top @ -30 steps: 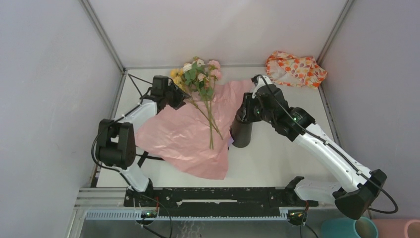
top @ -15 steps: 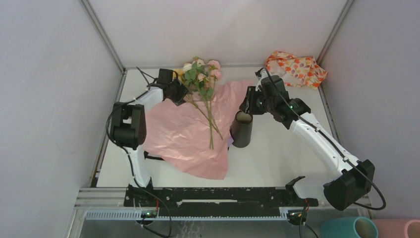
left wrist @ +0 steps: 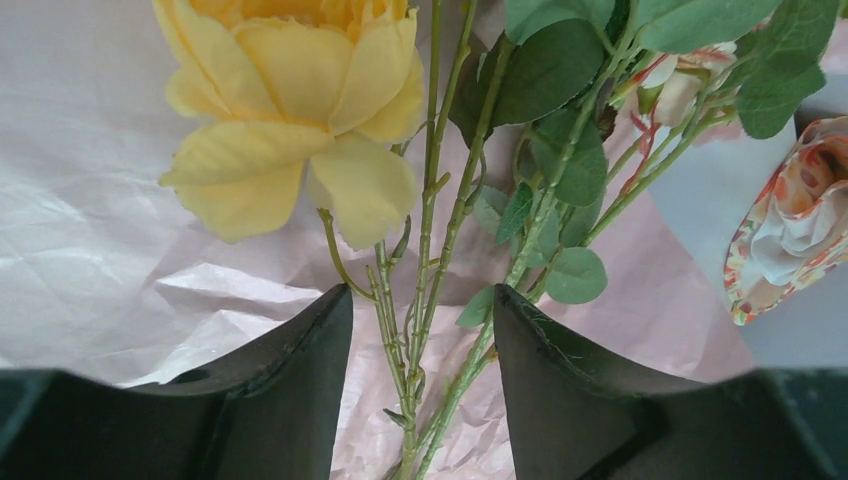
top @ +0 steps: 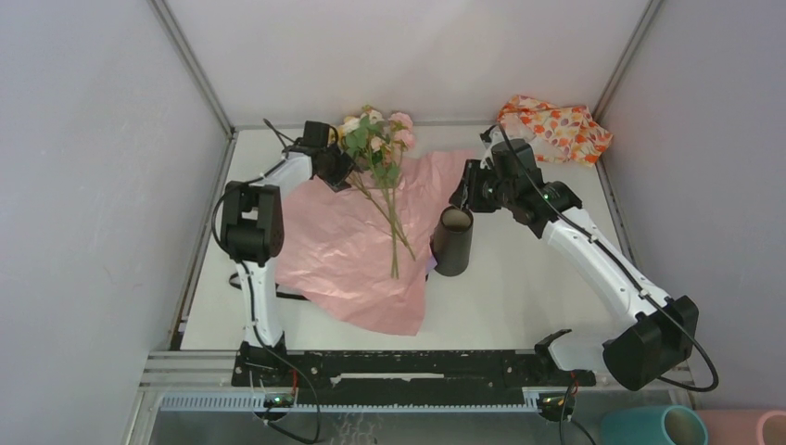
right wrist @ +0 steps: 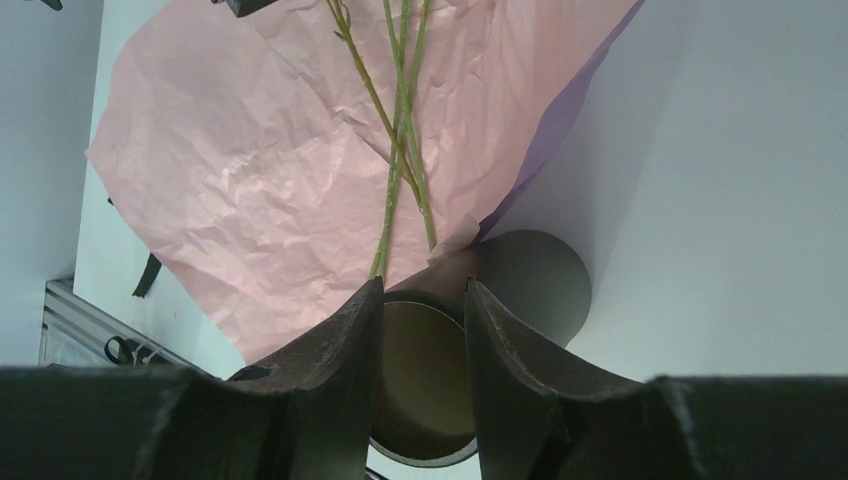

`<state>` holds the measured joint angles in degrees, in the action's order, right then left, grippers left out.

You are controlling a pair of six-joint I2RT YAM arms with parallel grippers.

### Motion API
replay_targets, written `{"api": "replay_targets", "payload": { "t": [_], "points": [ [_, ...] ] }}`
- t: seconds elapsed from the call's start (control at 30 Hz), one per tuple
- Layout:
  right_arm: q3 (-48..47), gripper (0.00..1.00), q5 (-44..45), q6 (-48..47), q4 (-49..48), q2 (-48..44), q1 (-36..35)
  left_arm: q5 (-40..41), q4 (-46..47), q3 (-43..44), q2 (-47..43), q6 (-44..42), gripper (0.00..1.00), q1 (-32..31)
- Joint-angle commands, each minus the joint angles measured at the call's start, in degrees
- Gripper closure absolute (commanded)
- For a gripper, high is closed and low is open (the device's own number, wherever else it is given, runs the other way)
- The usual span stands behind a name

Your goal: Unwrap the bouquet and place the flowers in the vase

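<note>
The flowers (top: 375, 139) lie on the opened pink paper (top: 343, 250), rose heads toward the back wall and thin green stems (top: 397, 232) running toward me. My left gripper (top: 345, 176) sits at the upper stems. In the left wrist view it (left wrist: 422, 300) is open, with the stems (left wrist: 430, 330) loose between its fingers under a yellow rose (left wrist: 300, 100). The black vase (top: 452, 243) stands upright at the paper's right edge. My right gripper (top: 461, 197) hovers just behind and above it, open (right wrist: 425, 290), with the vase's pale inside (right wrist: 430, 380) seen through the gap.
An orange-flowered patterned cloth (top: 553, 130) lies in the back right corner. Black ribbon (top: 273, 295) pokes out from under the paper's left edge. A teal cylinder (top: 649, 426) and a pink cylinder (top: 751, 428) stand off the table at the bottom right.
My right gripper has come down a little and shifted toward the back wall, then slowed almost to a stop. My left arm has reached further toward the back wall, its gripper staying at the stems.
</note>
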<state>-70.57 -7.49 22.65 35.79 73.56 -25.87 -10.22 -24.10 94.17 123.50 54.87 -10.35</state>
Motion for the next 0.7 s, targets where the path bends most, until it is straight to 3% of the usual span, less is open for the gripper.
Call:
{"api": "replay_targets", "payload": {
  "t": [0.0, 0.37, 0.67],
  "points": [
    [-1.77, 0.56, -0.62, 0.06, -1.6, -0.08, 0.37, 0.2, -1.2, 4.06, 1.57, -1.69, 0.42, 0.33],
    [-1.77, 0.56, -0.87, 0.42, -1.35, 0.92, 0.41, -0.77, -1.3, 3.93, 4.26, -2.05, 0.5, 0.33],
    [-0.93, 0.57, -0.51, 0.74, -1.33, 0.54, 0.41, -0.64, -1.3, 4.31, 4.11, -2.55, 0.74, 0.35]
  ]
}}
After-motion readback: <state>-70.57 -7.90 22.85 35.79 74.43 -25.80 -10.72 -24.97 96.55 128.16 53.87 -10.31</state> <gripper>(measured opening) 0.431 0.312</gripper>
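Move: The left hand hangs right over the yellow flowers' stems, which lie about 3 cm below and 1 cm ahead of its half-open fingers. The yellow blooms are some 8 cm ahead and 4 cm left, the leafy stems 5 cm right and 2 cm ahead, the vase some 24 cm right and 22 cm back. From the right hand, those yellow stems lie roughly 19 cm ahead, 24 cm left and 20 cm below. The left fingers come in on the yellow flowers' stems from both sides, gathering them between the pads just behind the blooms. For this the hand sinks about 3 cm onto the pink paper side of the bouquet, nearly straight down and tipping barely, then stays put while the fingers close to roughly half their starting gap. ##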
